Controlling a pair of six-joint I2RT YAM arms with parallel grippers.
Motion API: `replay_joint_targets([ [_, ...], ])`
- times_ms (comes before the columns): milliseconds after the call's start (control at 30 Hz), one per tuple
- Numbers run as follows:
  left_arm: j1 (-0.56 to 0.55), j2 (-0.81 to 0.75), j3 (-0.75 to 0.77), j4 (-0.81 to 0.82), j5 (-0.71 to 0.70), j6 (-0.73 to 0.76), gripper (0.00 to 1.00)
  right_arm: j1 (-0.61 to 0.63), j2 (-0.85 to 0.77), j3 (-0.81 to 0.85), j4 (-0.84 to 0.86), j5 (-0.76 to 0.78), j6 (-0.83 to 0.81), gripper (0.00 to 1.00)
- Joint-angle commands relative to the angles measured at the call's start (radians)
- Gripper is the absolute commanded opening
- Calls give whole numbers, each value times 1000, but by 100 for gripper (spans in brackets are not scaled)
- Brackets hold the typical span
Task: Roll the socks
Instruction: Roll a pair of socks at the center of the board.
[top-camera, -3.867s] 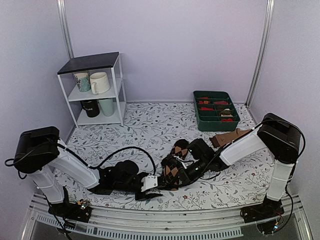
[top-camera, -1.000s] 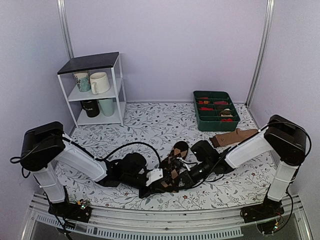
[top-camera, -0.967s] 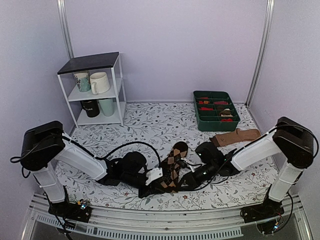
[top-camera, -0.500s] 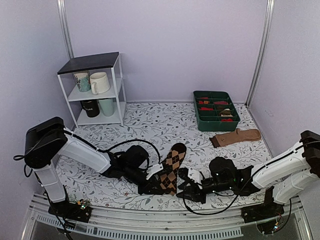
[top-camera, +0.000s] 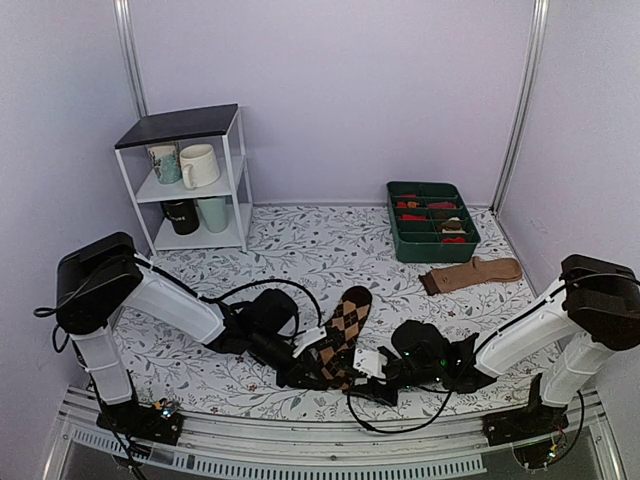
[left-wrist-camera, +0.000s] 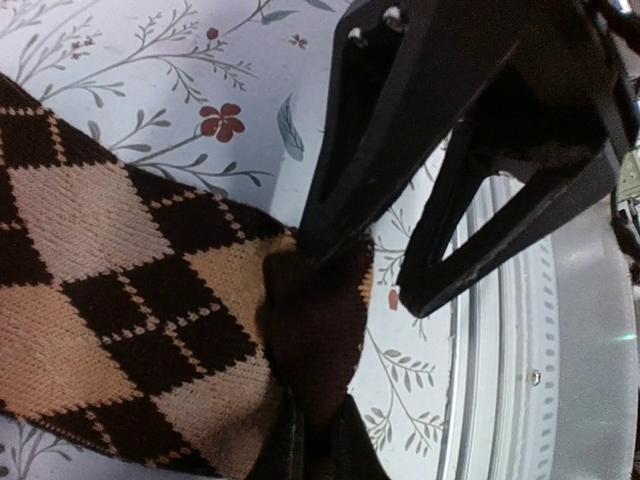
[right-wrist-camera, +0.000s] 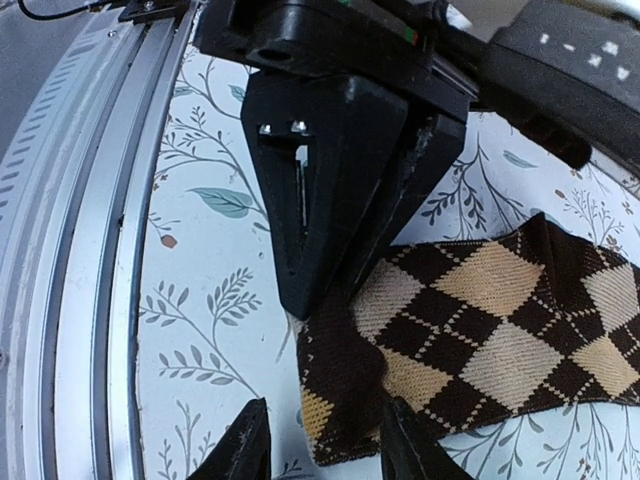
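The socks (top-camera: 347, 315), dark brown with tan argyle diamonds, lie flat and stretched out on the floral table, running toward its front edge. My left gripper (top-camera: 303, 368) is shut on their dark near end; in the left wrist view its tips (left-wrist-camera: 312, 445) pinch that dark cuff (left-wrist-camera: 310, 330). My right gripper (top-camera: 368, 366) lies low just right of the same end. The right wrist view shows it open (right-wrist-camera: 322, 442), one fingertip (right-wrist-camera: 248, 445) on bare table and the other beside the cuff corner (right-wrist-camera: 340, 390), which lies between them ungripped.
A white shelf (top-camera: 190, 180) with mugs stands at the back left. A green tray (top-camera: 432, 222) with small red bundles sits at the back right, and a plain tan sock (top-camera: 470, 273) lies in front of it. The metal rail (top-camera: 300, 455) runs close in front of both grippers.
My right gripper has opened and is still low beside the near end of the socks. The socks now lie flatter. My left gripper still holds the near end.
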Motion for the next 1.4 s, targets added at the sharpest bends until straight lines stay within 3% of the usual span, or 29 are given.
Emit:
replay_joint_targets([
  [0, 0, 55, -20, -109, -19, 1, 0, 7, 57, 41, 27, -16, -31, 36],
  [167, 3, 58, -22, -107, -16, 8, 0, 7, 97, 60, 16, -23, -5, 34],
  [333, 8, 58, -20, -95, -20, 12, 0, 4, 124, 87, -45, 6, 59, 8],
  [433, 10, 43, -16, -72, -48, 20, 5, -8, 132, 93, -75, -8, 120, 0],
  [500, 10, 14, -19, -44, -84, 29, 10, -28, 128, 83, -87, -31, 177, 0],
  [667, 10, -118, -73, 78, -194, 80, 13, -92, 106, 23, -88, -115, 317, 0],
  [800, 6, -237, -159, 216, -218, 143, 38, -125, 129, 29, -121, -201, 392, 0],
  [1067, -64, -312, -299, 379, -249, 261, 39, -183, 247, 139, -306, -359, 527, 0],
  [1367, -138, -237, -305, 405, -400, 334, 40, -282, 323, 206, -466, -515, 636, 0],
])
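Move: The rolled near end of the socks is still pinched near its left end by the left hand; its middle lies about 3 cm to that hand's right, nearly level with the fingertips. From the open right hand the roll's middle is some 3 cm left and 2 cm below. The flat part of the socks stretches ahead, its middle about 11 cm ahead of the right hand and 3 cm left; the brown socks lie roughly 26 cm ahead and 25 cm right of it. The roll's right end is taken by the right hand, which eases about 1 cm left and down onto it, shuts its fingers, then carries it some 2–3 cm forward along the socks while turning nearly 50 degrees, top going forward. The left hand holds still at first, then opens to let go, lifts over 5 cm, turns back about 30 degrees the other way and starts sinking again, fingers open. ##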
